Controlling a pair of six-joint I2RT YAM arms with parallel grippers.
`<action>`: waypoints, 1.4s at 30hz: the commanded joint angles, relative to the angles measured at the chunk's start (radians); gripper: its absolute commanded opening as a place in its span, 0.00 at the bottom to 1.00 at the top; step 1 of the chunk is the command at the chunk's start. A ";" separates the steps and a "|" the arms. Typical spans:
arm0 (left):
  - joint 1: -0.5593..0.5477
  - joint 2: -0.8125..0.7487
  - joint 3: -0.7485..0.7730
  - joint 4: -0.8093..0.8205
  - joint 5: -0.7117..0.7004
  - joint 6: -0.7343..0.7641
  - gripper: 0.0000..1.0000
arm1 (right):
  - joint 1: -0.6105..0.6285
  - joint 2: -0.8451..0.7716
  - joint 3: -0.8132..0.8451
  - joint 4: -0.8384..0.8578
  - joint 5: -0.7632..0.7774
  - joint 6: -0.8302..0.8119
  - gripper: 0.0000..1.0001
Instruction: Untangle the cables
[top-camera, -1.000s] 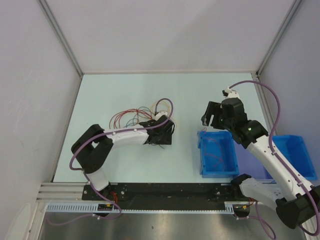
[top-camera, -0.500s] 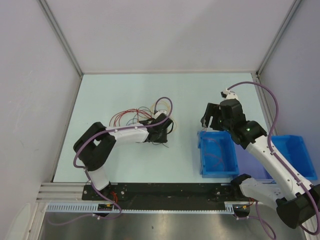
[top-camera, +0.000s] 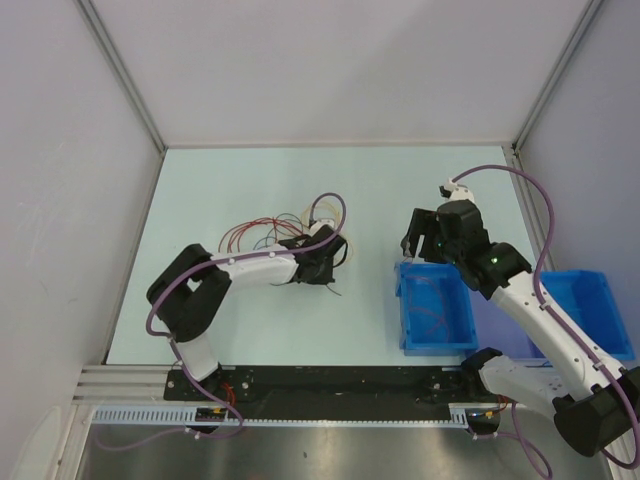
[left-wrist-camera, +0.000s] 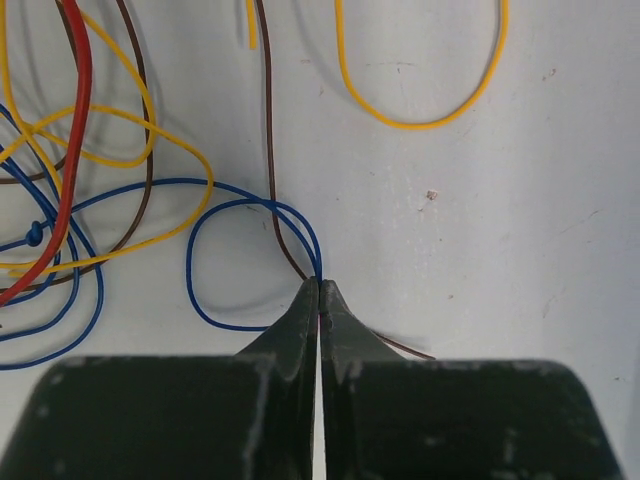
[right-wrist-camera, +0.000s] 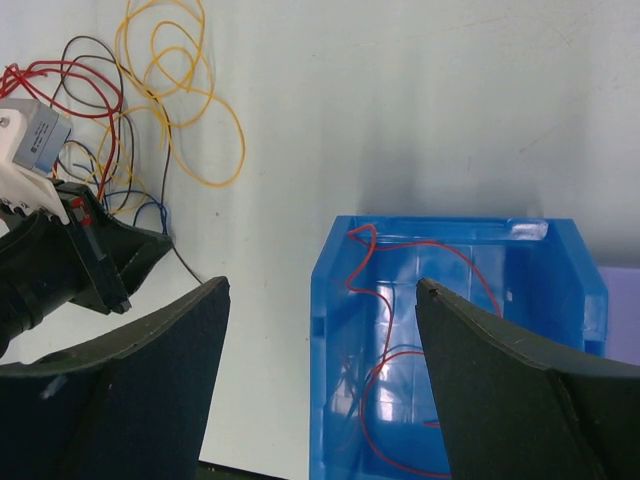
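The cables (top-camera: 262, 234) lie as a loose tangle of red, yellow, blue and brown loops left of the table's middle. My left gripper (top-camera: 322, 272) is at the tangle's near right edge. In the left wrist view it (left-wrist-camera: 319, 283) is shut, its tips pinching a blue cable (left-wrist-camera: 232, 205) where the loop narrows. A brown cable (left-wrist-camera: 268, 150) runs under the same tips. My right gripper (top-camera: 418, 240) hangs open over the far left corner of a blue bin (top-camera: 402, 300), holding nothing (right-wrist-camera: 322, 285). A red cable (right-wrist-camera: 385, 300) lies inside that bin (right-wrist-camera: 440, 228).
A second blue bin (top-camera: 592, 308) stands at the right edge, with a lavender one (top-camera: 500, 322) between the two. Grey walls close in the table at the left, back and right. The mauve hoses arc over both arms.
My left gripper's jaws have closed from open onto the blue cable, and the gripper has shifted slightly toward the tangle. The right arm has not moved.
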 joint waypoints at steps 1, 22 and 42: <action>-0.002 -0.082 0.065 -0.045 -0.002 0.035 0.00 | 0.014 -0.012 0.003 0.011 0.022 0.007 0.79; 0.001 -0.212 1.011 -0.505 -0.118 0.349 0.00 | 0.071 -0.060 0.002 -0.005 0.047 0.044 0.79; 0.004 -0.684 0.477 -0.123 0.082 0.396 0.00 | 0.098 -0.128 0.002 -0.022 0.042 0.093 0.79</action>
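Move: Your left fingers are already shut on the blue cable, a centimetre or two above the table. From them the yellow cable's loops lie about 14 cm ahead and 1 cm left, the red coils some 9 cm ahead and 15 cm left, and the near end of the dark cable about 3 cm back and 3 cm right. From the right hand the pinched blue cable is roughly 21 cm left, level fore and aft, and 19 cm below. Whip the left gripper almost straight up off the pile with the blue cable kept pinched, speeding up to nearly 60 cm and swinging the fingertips forward and up by about 60 degrees. Near the top, let the hand swing back and to the left, then sink some 8 cm. Ease the open right hand a few centimetres back and up. ##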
